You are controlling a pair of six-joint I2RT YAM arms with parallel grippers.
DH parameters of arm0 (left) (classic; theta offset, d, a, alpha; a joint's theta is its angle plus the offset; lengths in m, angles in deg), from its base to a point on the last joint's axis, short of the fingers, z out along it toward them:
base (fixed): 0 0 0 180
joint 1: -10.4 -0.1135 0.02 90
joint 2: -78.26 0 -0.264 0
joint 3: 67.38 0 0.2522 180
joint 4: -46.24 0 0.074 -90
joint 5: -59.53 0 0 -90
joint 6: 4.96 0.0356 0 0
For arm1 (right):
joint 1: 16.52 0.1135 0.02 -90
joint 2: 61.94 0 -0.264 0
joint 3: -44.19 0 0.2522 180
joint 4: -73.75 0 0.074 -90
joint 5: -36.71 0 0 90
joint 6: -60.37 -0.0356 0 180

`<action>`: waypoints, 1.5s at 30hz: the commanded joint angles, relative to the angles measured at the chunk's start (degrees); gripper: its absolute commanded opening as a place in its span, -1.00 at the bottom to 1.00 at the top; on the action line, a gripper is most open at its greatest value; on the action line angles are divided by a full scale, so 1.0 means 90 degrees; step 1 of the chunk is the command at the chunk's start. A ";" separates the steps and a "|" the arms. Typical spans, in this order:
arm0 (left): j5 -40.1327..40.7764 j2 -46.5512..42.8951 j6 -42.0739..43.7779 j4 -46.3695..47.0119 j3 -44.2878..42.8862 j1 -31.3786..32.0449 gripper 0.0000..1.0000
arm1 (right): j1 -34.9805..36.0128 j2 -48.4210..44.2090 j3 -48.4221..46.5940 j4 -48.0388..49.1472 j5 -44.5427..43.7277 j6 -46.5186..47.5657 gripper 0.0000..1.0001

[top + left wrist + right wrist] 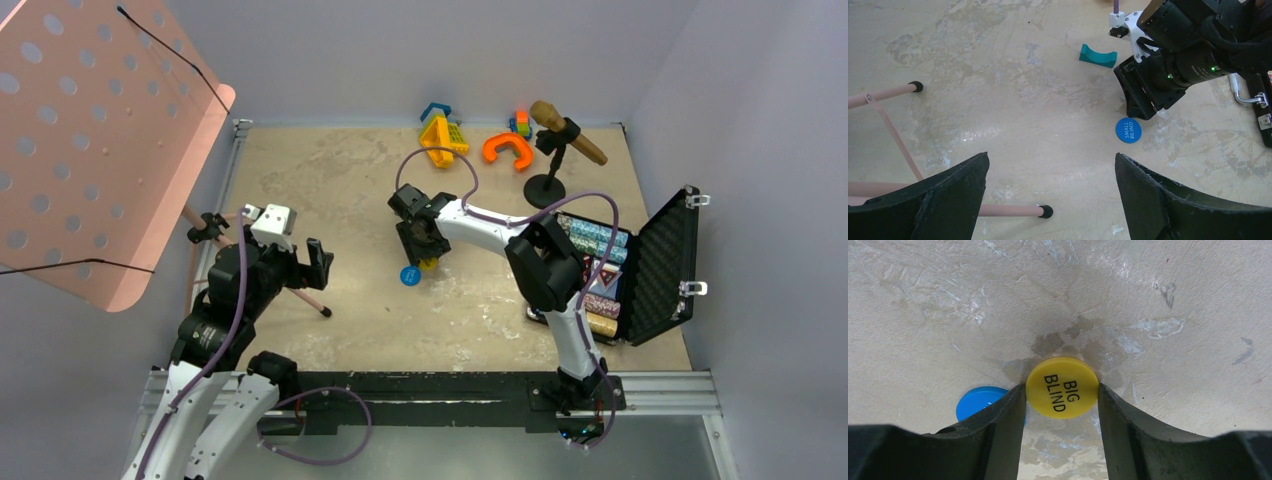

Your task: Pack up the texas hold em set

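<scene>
A yellow token [1062, 387] marked BIG BLIND lies on the table, and my right gripper [1060, 388] is shut on it, one fingertip against each side. From above, that gripper [424, 252] points down at mid-table over the yellow token [431, 263]. A blue token [410, 275] marked SMALL BLIND [1128, 130] lies just beside it, partly hidden behind the left finger [998, 415]. The black case [662, 262] stands open at the right, with chip rows [596, 248] inside. My left gripper [1050, 160] is open over bare table at the left [306, 262], holding nothing.
A pink perforated music stand [100, 140] leans over the left side, its legs [1013, 210] on the table under my left gripper. A teal curved piece [1097, 55] lies beyond the right gripper. Plastic toys [443, 133], an orange piece [508, 148] and a microphone on a stand [560, 135] sit at the back.
</scene>
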 commanded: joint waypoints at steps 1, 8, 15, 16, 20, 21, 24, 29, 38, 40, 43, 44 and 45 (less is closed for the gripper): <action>0.0001 -0.0047 0.0005 0.0138 -0.0041 0.0005 0.99 | 0.0032 0.0261 -0.0051 -0.0126 0.0184 -0.0003 -0.08; -0.0005 -0.0057 0.0005 0.0135 -0.0039 0.0005 0.99 | 0.0026 -0.0061 0.0006 0.0079 0.0415 0.0082 -0.41; -0.0005 -0.0058 0.0000 0.0140 -0.0036 0.0003 0.98 | 0.0026 -0.0563 0.0099 0.0162 0.0372 0.0065 -0.60; -0.0006 -0.0055 0.0005 0.0138 -0.0043 0.0005 0.99 | 0.0026 -0.0644 0.0130 0.0154 0.0326 0.0066 -0.61; 0.0002 -0.0066 0.0005 0.0137 -0.0042 0.0005 0.99 | 0.0012 -0.1003 0.0311 0.0111 0.0144 0.0065 -0.62; 0.0003 -0.0067 0.0005 0.0125 -0.0040 0.0005 0.99 | 0.0001 -0.1111 0.0364 0.0094 0.0090 0.0074 -0.63; 0.0020 -0.0077 0.0005 0.0130 -0.0043 0.0005 0.99 | -0.0138 -0.1499 0.0666 0.0049 -0.0002 0.0075 -0.63; 0.0027 -0.0120 0.0002 0.0129 -0.0043 0.0004 0.99 | -0.0690 -0.2605 0.1657 0.0122 0.0039 0.0039 -0.65; -0.0076 -0.0169 -0.0005 0.0154 -0.0037 0.0005 0.98 | -0.3047 -0.4756 0.3855 0.0128 0.0241 0.0529 -0.67; -0.0101 -0.0174 -0.0005 0.0171 -0.0041 0.0005 0.99 | -0.3736 -0.5135 0.4115 0.0164 0.0252 0.0741 -0.67; -0.0171 -0.0165 -0.0012 0.0187 -0.0045 0.0004 0.99 | -0.4723 -0.5443 0.4298 0.0290 0.0323 0.0982 -0.67; -0.0188 -0.0170 -0.0014 0.0183 -0.0045 0.0005 0.99 | -0.5069 -0.5475 0.4288 0.0314 0.0330 0.1009 -0.68; -0.0190 -0.0168 -0.0014 0.0192 -0.0050 0.0004 0.99 | -0.5248 -0.5471 0.4235 0.0332 0.0343 0.1020 -0.68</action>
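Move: The right fingers already have the yellow big blind button between them, at the table. The red card box in the open case lies about 30 cm to the right and 2 cm back; the triangular button is some 40 cm right and 2 cm back, the green and blue chips roughly 37 cm right and 6 cm ahead. The small blind is about 4 cm left and 3 cm back. From the left hand, the red card box is about 50 cm right, 10 cm ahead and well below. Keep the big blind button pinched, firm up the right gripper's squeeze, and lift it off the table by about 8 cm. As the rise levels out, sweep it fast to the right, some 30 cm and slightly back, in over the case to the red card box, turning the wrist roughly 35 degrees clockwise on the way. ##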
